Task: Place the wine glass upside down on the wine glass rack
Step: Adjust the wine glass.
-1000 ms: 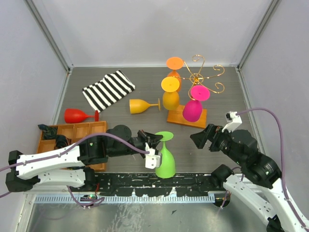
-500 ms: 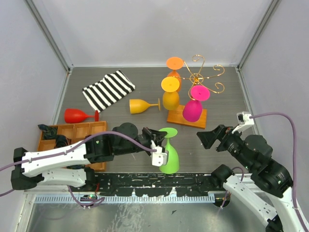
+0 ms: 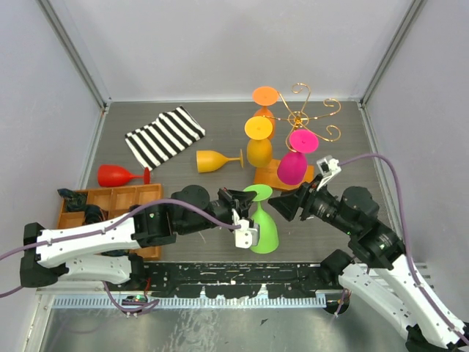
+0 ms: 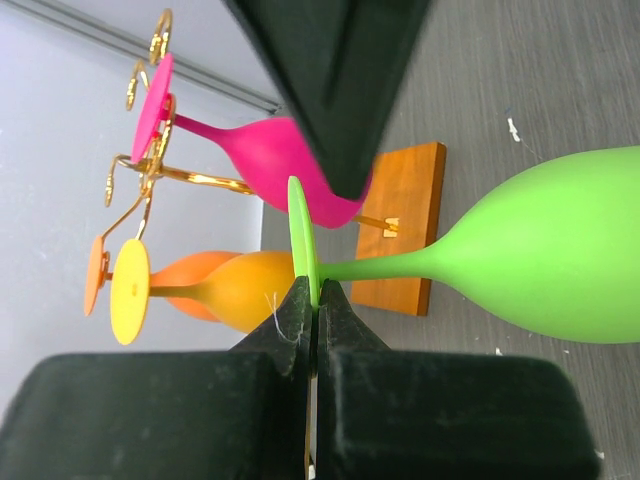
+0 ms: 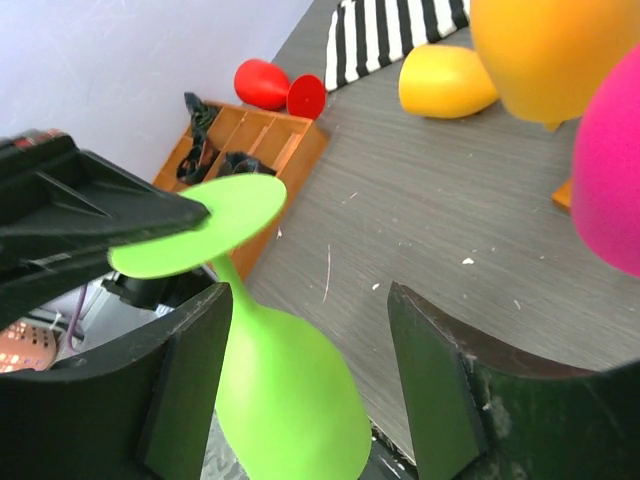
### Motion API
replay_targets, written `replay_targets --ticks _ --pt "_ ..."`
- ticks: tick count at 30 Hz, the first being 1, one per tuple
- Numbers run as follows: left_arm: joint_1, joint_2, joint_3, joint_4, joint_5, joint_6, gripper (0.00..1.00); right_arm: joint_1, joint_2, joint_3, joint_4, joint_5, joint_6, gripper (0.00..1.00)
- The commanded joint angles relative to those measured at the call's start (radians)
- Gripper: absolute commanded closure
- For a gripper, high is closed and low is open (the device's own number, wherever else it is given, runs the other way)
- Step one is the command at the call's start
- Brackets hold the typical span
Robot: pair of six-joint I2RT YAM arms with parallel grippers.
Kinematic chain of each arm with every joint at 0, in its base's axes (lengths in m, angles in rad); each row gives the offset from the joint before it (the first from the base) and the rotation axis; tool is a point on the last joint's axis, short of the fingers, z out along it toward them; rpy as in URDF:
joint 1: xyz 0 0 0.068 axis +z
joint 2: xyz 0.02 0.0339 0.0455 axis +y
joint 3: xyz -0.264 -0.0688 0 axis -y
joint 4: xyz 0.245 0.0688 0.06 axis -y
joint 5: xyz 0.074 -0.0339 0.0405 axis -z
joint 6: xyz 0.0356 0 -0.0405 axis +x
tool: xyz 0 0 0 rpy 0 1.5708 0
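Observation:
A green wine glass (image 3: 263, 232) hangs upside down near the table's front, bowl lowest and tilted. My left gripper (image 3: 245, 199) is shut on the rim of its flat foot (image 4: 298, 235), which is pinched between both pads. My right gripper (image 3: 283, 206) has come in from the right and is open. In the right wrist view its fingers (image 5: 190, 350) straddle the green bowl (image 5: 285, 395), with a clear gap on the right side. The wine glass rack (image 3: 309, 116), gold wire on a wooden base (image 3: 268, 177), stands behind with orange, yellow and pink glasses hanging on it.
A yellow glass (image 3: 217, 160) and a red glass (image 3: 119, 175) lie on their sides on the table. A striped cloth (image 3: 165, 136) lies at the back left. A compartmented wooden tray (image 3: 110, 199) sits at the front left, under the left arm.
My right gripper has swung left from beside the rack base to the green glass, its jaws narrowing. The left gripper has carried the glass a little to the right.

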Motion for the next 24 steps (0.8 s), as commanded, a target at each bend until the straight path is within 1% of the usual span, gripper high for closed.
replay_targets --ticks 1,4,7,12,17,24 --pt "0.005 -0.022 -0.011 0.067 -0.025 -0.003 1.00 0.004 -0.029 -0.095 0.215 -0.105 0.064 0.32" --pt "0.007 -0.019 -0.013 0.064 -0.022 -0.010 1.00 0.005 -0.048 -0.135 0.283 -0.131 0.088 0.35" --pt "0.007 -0.015 -0.012 0.063 -0.022 -0.014 1.00 0.005 -0.047 -0.145 0.311 -0.152 0.094 0.39" --pt "0.007 -0.021 -0.011 0.064 -0.020 -0.022 1.00 0.004 -0.051 -0.156 0.359 -0.170 0.094 0.41" --pt "0.010 -0.020 -0.010 0.064 -0.019 -0.025 1.00 0.004 -0.028 -0.183 0.408 -0.203 0.096 0.51" --pt "0.011 -0.016 -0.012 0.062 -0.002 -0.037 1.00 0.006 -0.052 -0.229 0.441 -0.200 0.117 0.52"
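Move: The left hand still pinches the green wine glass's foot; its stem is about 2 cm to that hand's right and 3 cm below, level with it fore and aft. From the open right hand, the green stem lies some 6 cm left, 2 cm ahead and 1 cm lower. On the rack at about that hand's height, the pink glass hangs roughly 17 cm ahead and 5 cm right, the yellow glass 20 cm ahead and 6 cm left. The right hand dips, rises and eases about 3 cm left towards the green stem, fingers narrowing to half. ##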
